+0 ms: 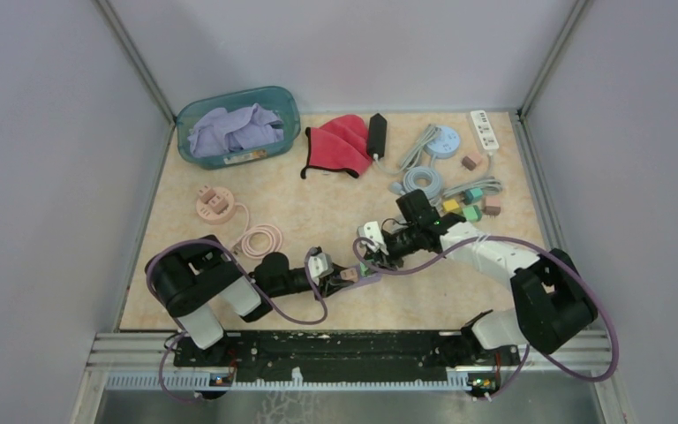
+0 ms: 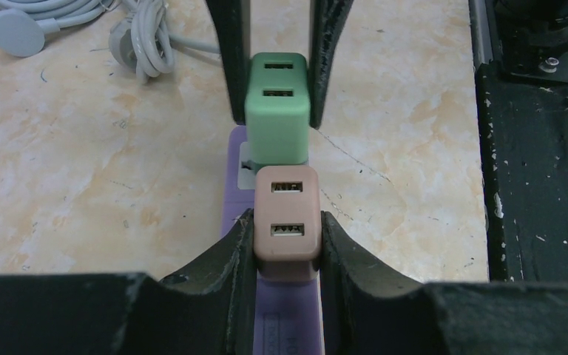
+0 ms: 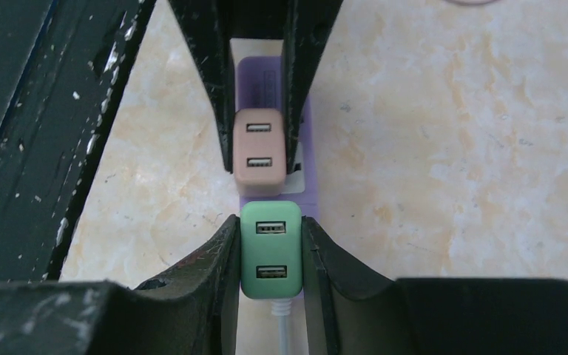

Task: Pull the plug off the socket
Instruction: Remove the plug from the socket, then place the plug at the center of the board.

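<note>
A purple power strip, the socket (image 2: 285,325), lies on the beige table near the front edge, with one USB plug standing on it. My left gripper (image 2: 287,222) is shut on the pink plug (image 2: 287,214), its pads flat against both sides. My right gripper (image 3: 270,225) is shut on the green plug (image 3: 270,248), which is lifted off the strip's end above a white cord (image 3: 282,325). The two grippers face each other over the strip (image 1: 362,276), and the plugs almost touch. How deep the pink plug sits in the strip is hidden.
At the back are a teal bin (image 1: 247,159) of cloth, a red cloth (image 1: 340,141), a black adapter (image 1: 376,134), a round blue socket (image 1: 444,141) and a white power strip (image 1: 485,130). Small coloured plugs (image 1: 470,201) lie right. A pink round socket (image 1: 214,203) lies left.
</note>
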Controlling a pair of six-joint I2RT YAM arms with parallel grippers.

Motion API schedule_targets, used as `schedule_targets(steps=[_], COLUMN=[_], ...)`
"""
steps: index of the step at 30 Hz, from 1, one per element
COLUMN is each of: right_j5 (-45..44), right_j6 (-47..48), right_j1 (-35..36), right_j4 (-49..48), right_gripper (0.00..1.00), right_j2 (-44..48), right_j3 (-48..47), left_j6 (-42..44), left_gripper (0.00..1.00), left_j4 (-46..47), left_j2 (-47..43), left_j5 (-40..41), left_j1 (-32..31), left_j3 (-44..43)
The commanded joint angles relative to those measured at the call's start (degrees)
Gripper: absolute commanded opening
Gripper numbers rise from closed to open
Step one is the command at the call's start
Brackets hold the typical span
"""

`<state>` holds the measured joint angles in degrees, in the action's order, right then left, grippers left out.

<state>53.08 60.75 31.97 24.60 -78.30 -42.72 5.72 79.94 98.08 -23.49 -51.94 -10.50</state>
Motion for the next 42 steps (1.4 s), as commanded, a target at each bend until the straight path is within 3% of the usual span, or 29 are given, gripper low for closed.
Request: schedule_targets(steps=[1,5,15,23,37,42], right_j5=[2.0,-1.4,0.7,3.6,7.9,3.4], right_j6=[-12.4,-13.9,-6.4,-6.6,-23.3,-32.1], right_j1=[0.4,-0.3,-5.1,-8.8,-18.6,-20.3], right_j4=[-12.7,-13.9,-5.4,-2.9,-15.5,-23.2], right_gripper=[0.0,0.0,0.0,0.0,0.0,0.0], right_j2=[3.2,3.1,5.5,6.6,8.6,9.6], right_j3=[0.1,-0.2,-2.3,-4.1,-2.4,-0.7], left_j6=[-1.1,-1.1,-1.1,-1.8,-3.0,-3.6], left_gripper=[0.0,0.0,0.0,0.0,0.0,0.0], left_j4=[-8.1,-8.0,-8.6,-10.2,-14.8,-15.9], left_j2=[2.3,2.5,1.2,-0.1,-4.5,-6.2], left_j5=[0.1,-0.1,0.4,1.2,3.7,4.7], left_j1=[0.4,0.4,0.4,0.4,0.4,0.4], left_j3=[1.0,1.1,1.4,0.8,0.0,0.0])
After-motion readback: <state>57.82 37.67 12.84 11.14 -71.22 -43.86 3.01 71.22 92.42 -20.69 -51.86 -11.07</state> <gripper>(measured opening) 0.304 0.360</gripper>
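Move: The green plug is already in the right fingers over the end socket of the purple strip; the strip's middle lies about 5 cm left of this hand, 2 cm back and 4 cm lower. The yellow plug lies some 18 cm ahead and 22 cm to the right, and the loose green plug 27 cm to the right and 16 cm ahead, both about 4 cm lower. From the left hand, the held green plug is 5 cm to the right, 2 cm ahead and slightly higher. Keep the left fingers shut on the pink plug so the strip stays down, and draw the green plug off the end socket with the right hand: forward and up, then away forward and rightward while still rising, about 9 cm forward, 5 cm right and 7 cm up in all. Keep its grip and turn the hand some 25 degrees clockwise as it heads towards the loose plugs. ##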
